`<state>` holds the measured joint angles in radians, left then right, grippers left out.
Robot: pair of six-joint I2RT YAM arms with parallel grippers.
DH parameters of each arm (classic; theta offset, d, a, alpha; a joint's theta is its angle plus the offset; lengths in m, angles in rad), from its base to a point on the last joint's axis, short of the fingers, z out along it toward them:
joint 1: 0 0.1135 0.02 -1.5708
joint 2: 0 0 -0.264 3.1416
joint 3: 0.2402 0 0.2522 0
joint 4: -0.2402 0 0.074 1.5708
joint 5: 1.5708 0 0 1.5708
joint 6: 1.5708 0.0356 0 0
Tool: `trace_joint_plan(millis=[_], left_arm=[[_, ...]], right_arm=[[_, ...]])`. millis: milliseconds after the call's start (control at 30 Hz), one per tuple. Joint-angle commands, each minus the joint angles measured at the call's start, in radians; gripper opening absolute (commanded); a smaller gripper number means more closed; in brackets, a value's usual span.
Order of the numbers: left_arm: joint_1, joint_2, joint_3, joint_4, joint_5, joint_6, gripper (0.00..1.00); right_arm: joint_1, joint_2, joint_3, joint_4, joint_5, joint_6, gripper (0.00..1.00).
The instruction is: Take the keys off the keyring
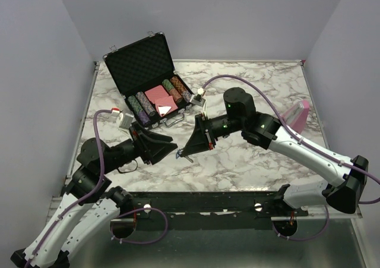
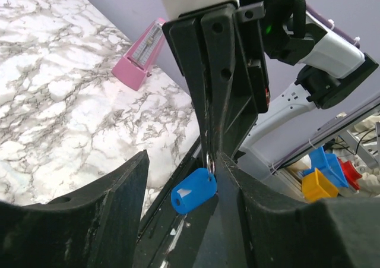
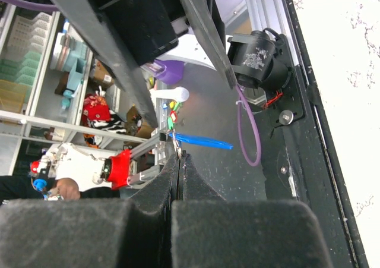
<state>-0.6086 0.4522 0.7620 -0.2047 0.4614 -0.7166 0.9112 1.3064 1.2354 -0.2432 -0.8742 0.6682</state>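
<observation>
My right gripper [image 1: 181,154] is shut on a small silvery keyring [image 2: 209,161], held above the table's near edge. A bright blue tag [image 2: 193,191] hangs from the ring; the right wrist view shows the blue tag [image 3: 202,141] edge-on, just past my right gripper [image 3: 180,156]. A bit of silvery metal [image 3: 178,146] shows at the fingertips, but I cannot tell the keys from the ring. My left gripper [image 2: 183,164] is open, its fingers on either side of the blue tag and the tag close to the right-hand finger. From above, the left gripper [image 1: 170,145] meets the right one tip to tip.
An open black case [image 1: 151,81] with poker chips and cards stands at the back left. A pink metronome [image 1: 298,116] stands at the right side of the marble table [image 1: 249,161], and the left wrist view also shows the pink metronome [image 2: 142,60]. Both grippers hover near the table's front edge.
</observation>
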Motion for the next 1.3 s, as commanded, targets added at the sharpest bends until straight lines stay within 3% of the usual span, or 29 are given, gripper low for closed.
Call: trace_joint_plan(millis=[0, 967, 1200, 1267], left_arm=[[0.004, -0.040, -0.041, 0.085, -0.012, -0.049, 0.55], [0.003, 0.003, -0.073, 0.111, 0.105, -0.066, 0.40], [0.003, 0.003, -0.079, 0.120, 0.115, -0.072, 0.19], [0.004, 0.008, -0.078, 0.120, 0.121, -0.070, 0.09]], right_arm=[[0.009, -0.019, 0.013, 0.042, 0.024, 0.045, 0.01], [0.008, 0.011, 0.049, 0.018, 0.007, 0.021, 0.01], [0.008, 0.017, 0.050, 0.019, 0.001, 0.022, 0.01], [0.008, 0.021, 0.053, 0.021, -0.003, 0.022, 0.01]])
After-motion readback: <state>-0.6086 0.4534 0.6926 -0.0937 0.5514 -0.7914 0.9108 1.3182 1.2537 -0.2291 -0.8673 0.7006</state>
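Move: The keyring is held in the right hand's shut fingertips, roughly 1 cm to that hand's left. From the open left hand it lies about 2 cm to the right and 1 cm back, at near the same height. The blue tag hangs about 2 cm lower, some 3 cm right and 1 cm back of the left hand; the silver key is about 5 cm right, 3 cm back and 4 cm below. The left hand dips about half a centimetre and comes back up, then creeps to its right and back towards the keyring, ending about 1.5 cm away from its start and slightly lower, with only a slight clockwise turn of some 5 degrees. Its fingers narrow slowly from a bit over half open, then close quickly to nearly shut just beyond the right fingertips, seeming to pinch the ring by the blue tag's end, while the right hand stays almost in place and keeps its shut grip. ##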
